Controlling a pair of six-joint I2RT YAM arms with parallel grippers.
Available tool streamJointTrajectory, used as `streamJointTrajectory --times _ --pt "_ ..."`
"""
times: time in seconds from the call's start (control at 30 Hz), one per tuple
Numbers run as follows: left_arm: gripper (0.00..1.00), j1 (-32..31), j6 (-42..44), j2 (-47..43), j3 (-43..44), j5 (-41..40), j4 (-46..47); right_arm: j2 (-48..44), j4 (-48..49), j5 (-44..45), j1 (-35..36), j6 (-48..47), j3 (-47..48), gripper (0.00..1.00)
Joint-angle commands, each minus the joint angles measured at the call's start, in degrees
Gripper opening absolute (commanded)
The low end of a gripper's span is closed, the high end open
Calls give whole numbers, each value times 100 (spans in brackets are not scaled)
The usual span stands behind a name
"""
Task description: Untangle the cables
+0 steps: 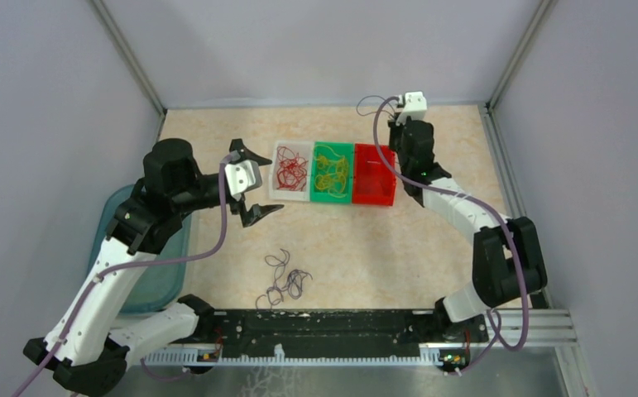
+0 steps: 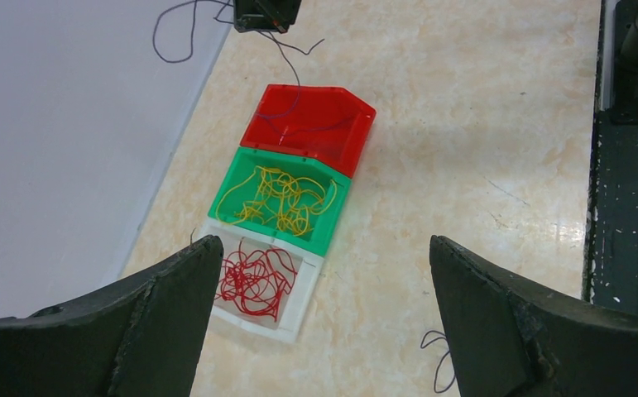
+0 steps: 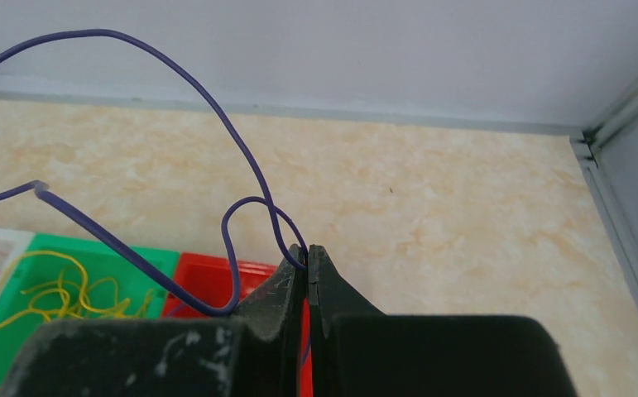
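Note:
Three small bins stand in a row at mid-table. The white bin (image 1: 291, 192) (image 2: 303, 299) holds red cables (image 2: 253, 279), and the green bin (image 1: 332, 196) (image 2: 336, 217) holds yellow cables (image 2: 282, 198). Over the red bin's (image 1: 374, 175) (image 2: 309, 124) far side, my right gripper (image 1: 395, 114) (image 3: 307, 251) is shut on a dark purple cable (image 3: 216, 116), which loops up and left and trails down into that bin. A loose purple tangle (image 1: 284, 279) lies nearer the front. My left gripper (image 1: 275, 184) (image 2: 323, 241) hovers wide open and empty just left of the white bin.
A teal tub (image 1: 151, 281) sits at the left edge under my left arm. A black rail (image 1: 323, 324) runs along the front. Grey walls close in the back and both sides, with a metal frame (image 1: 497, 157) on the right.

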Motion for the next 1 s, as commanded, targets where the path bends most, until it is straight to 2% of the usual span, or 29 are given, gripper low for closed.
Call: streamJointTrajectory --times 0.0,0.17,0.37,0.57,0.63,0.77,0.97 --pt "100 -23 29 -55 -11 -14 186 267 -966 415 3 -104 447 0" --pt "100 -22 -123 11 62 -232 342 881 -2353 69 55 679 1006 0" --pt "100 -22 -103 -48 34 -141 324 1582 -2852 -136 178 1326 1200 0" --pt "100 -22 -68 -105 15 -168 323 1924 -3153 -127 178 1653 1547 5" --pt "100 -23 -67 -113 0 -157 325 1946 -3165 -148 178 1742 1565 10" --pt "100 -22 -55 -87 -1 -156 297 1787 -3115 -143 204 1765 1494 32" --pt "100 -23 -17 -61 11 -103 290 1089 -2943 -210 231 1859 1349 45"
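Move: The right hand holds the purple cable some 22 cm above the red bin, whose middle lies about 3 cm back and 4 cm left of it. The green bin is next to it, roughly 10 cm farther left of the red bin, and the white one 10 cm beyond that, both at the same depth. From the left hand the red bin lies around 23 cm ahead, 20 cm right and 34 cm below. The right hand sinks about 18 cm into the red bin, tipping down some 35 degrees, then opens halfway, easing up. ##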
